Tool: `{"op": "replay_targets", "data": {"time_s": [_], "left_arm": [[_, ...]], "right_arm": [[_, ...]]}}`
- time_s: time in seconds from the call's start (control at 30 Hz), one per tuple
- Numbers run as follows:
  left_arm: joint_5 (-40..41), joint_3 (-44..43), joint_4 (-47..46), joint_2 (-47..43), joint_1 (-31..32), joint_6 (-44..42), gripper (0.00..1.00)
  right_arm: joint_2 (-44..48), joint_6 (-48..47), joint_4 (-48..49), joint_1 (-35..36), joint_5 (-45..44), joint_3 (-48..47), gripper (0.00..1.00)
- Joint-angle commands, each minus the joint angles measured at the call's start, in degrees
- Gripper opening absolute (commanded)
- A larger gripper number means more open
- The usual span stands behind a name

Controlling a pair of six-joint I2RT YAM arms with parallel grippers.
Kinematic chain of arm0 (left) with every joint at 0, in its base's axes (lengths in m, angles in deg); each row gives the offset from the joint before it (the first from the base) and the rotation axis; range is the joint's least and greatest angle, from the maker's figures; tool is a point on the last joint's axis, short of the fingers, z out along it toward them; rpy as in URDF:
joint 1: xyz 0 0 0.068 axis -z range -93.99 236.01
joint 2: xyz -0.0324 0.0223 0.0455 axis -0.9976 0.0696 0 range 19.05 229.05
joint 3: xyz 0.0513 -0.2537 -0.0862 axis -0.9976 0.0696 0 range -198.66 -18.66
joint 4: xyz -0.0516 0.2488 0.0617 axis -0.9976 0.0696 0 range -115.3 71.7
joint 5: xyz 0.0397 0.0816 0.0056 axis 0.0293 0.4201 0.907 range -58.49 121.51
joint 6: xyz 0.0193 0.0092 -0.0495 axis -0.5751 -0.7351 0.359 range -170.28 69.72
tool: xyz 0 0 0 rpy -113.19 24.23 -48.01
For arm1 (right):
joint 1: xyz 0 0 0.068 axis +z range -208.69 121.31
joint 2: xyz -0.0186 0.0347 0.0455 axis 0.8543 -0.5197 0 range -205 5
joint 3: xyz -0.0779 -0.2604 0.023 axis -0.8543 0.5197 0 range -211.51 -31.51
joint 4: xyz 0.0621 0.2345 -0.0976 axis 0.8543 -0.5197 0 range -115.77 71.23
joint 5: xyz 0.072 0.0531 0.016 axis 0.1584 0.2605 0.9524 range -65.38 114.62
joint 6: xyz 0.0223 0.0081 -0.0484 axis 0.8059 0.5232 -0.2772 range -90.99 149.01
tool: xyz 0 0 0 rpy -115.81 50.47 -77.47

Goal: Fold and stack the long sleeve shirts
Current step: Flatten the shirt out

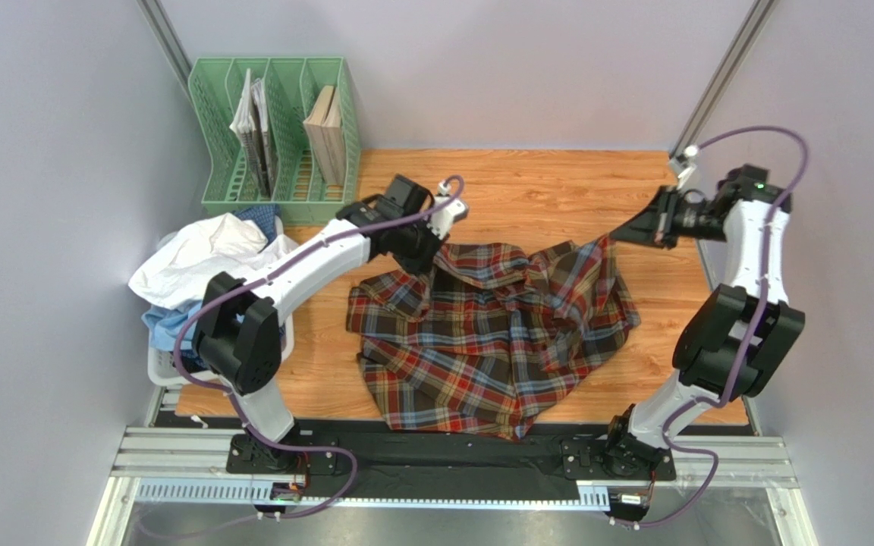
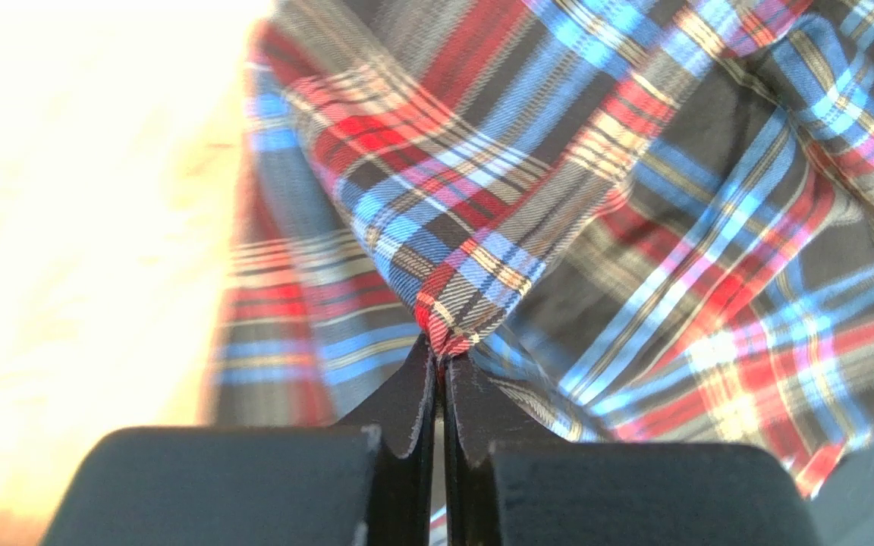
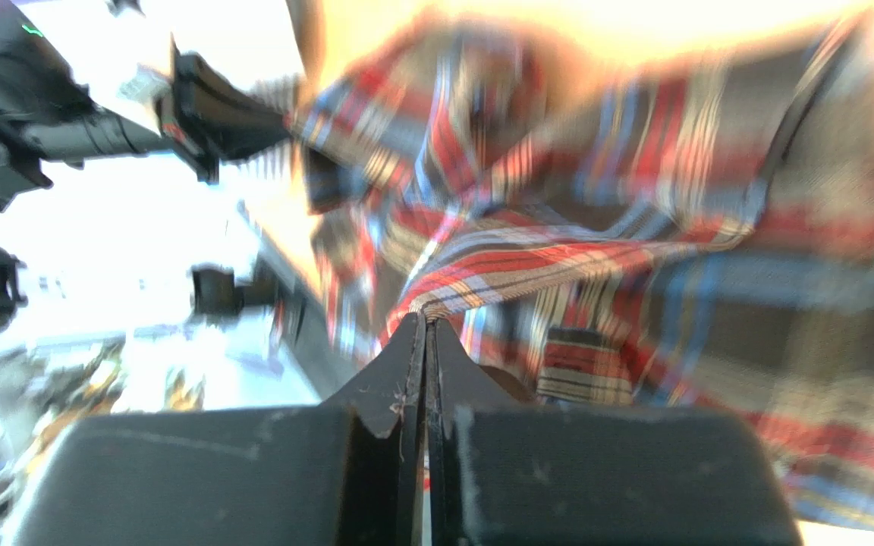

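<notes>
A tartan long sleeve shirt [image 1: 487, 336] in red, dark brown, blue and yellow lies rumpled across the middle of the wooden table. My left gripper [image 1: 436, 253] pinches its upper left edge; in the left wrist view the gripper [image 2: 444, 355] is shut on a fold of the tartan cloth [image 2: 464, 296]. My right gripper [image 1: 624, 236] holds the shirt's upper right corner lifted off the table. In the right wrist view that gripper [image 3: 426, 324] is shut on a cloth edge [image 3: 521, 267]. Plain white [image 1: 208, 256] and light blue [image 1: 168, 324] shirts are heaped at the left.
A green file rack [image 1: 276, 142] with books stands at the back left. The heap of shirts rests in a white basket [image 1: 162, 364] by the table's left edge. Grey walls close in on both sides, and bare wood [image 1: 544, 188] shows behind the tartan shirt.
</notes>
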Motion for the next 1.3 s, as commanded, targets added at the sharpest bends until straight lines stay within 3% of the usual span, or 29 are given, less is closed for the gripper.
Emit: {"op": "replay_targets", "data": {"time_s": [0.0,0.1,0.13,0.3,0.37,0.5,0.67,0.77,0.83,0.93,0.97,1.03,1.1,1.27], "left_arm": [[-8.5,-9.4,12.8,-4.8,-4.9,-13.0,0.0],[-7.1,-15.7,17.1,-6.4,-6.4,-18.7,0.0],[-6.4,-17.9,17.3,-7.0,-6.7,-19.4,0.0],[-7.7,-19.5,18.7,-9.9,-7.4,-24.9,0.0],[-9.4,-18.2,20.1,-9.6,-7.5,-27.5,0.01],[-14.7,-10.6,22.2,-7.9,-7.4,-29.3,0.02],[-20.2,-1.7,25.5,-4.2,-7.4,-44.2,0.03],[-21.4,-1.9,30.0,2.1,-7.2,-52.1,0.06],[-21.1,-4.9,32.3,5.7,-7.2,-53.0,0.12],[-19.8,-5.1,26.7,7.6,-7.8,-47.7,0.3],[-19.6,-3.9,22.1,5.5,-8.0,-45.7,0.41],[-19.1,1.2,17.1,2.0,-8.2,-39.7,0.51],[-15.2,8.9,5.4,-5.5,-8.3,-27.6,0.54],[-12.6,18.6,-3.7,-19.5,-8.3,-9.1,0.57]], "right_arm": [[5.1,7.2,1.1,-5.3,10.4,-11.3,0.0],[7.3,13.6,8.4,-8.1,13.0,-16.0,0.0],[8.4,20.5,12.2,-9.2,13.0,-16.2,0.0],[20.2,40.3,42.5,-10.3,7.5,-8.9,0.0],[23.1,46.5,50.1,-10.0,5.4,-5.3,0.0],[27.9,39.7,44.2,-8.0,2.0,-0.5,0.0],[31.6,30.0,36.2,-5.4,-0.4,9.0,0.0],[33.9,27.8,35.5,-3.4,-3.0,16.0,0.0],[34.6,26.3,35.6,-1.4,-4.3,19.6,0.0],[34.9,25.4,35.4,0.8,-7.1,21.3,0.0],[35.0,25.2,35.3,1.1,-8.0,21.6,0.0],[34.8,24.7,35.1,1.4,-8.5,21.5,0.0],[34.4,24.4,34.9,1.4,-9.6,20.9,0.0],[33.3,27.1,39.2,1.4,-11.7,19.9,0.0]]}}
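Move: Both hands already hold the plaid shirt by its far edge. The left hand's lay-down spot, at the shirt's left end, is about 6 cm back, 6 cm left and 9 cm below it; the shirt's lying middle is some 11 cm back, 14 cm to its right, 9 cm below, and the laundry basket about 35 cm left, level with it. From the right hand the shirt's middle is about 14 cm back, 22 cm left and 18 cm below, its lying right end 9 cm back and 2 cm right. Both hands fling their edge of the shirt upward, the left about 15 cm with a little forward reach, the right some 21 cm while its fingers tip up towards level. Then both come down and slightly back: the left sinks to near the table at the shirt's left end, going back and left as the wrist turns clockwise, opens about halfway and starts up again with its fingers free of the cloth, while the right stops about 5 cm above its start, still pinching its corner. ##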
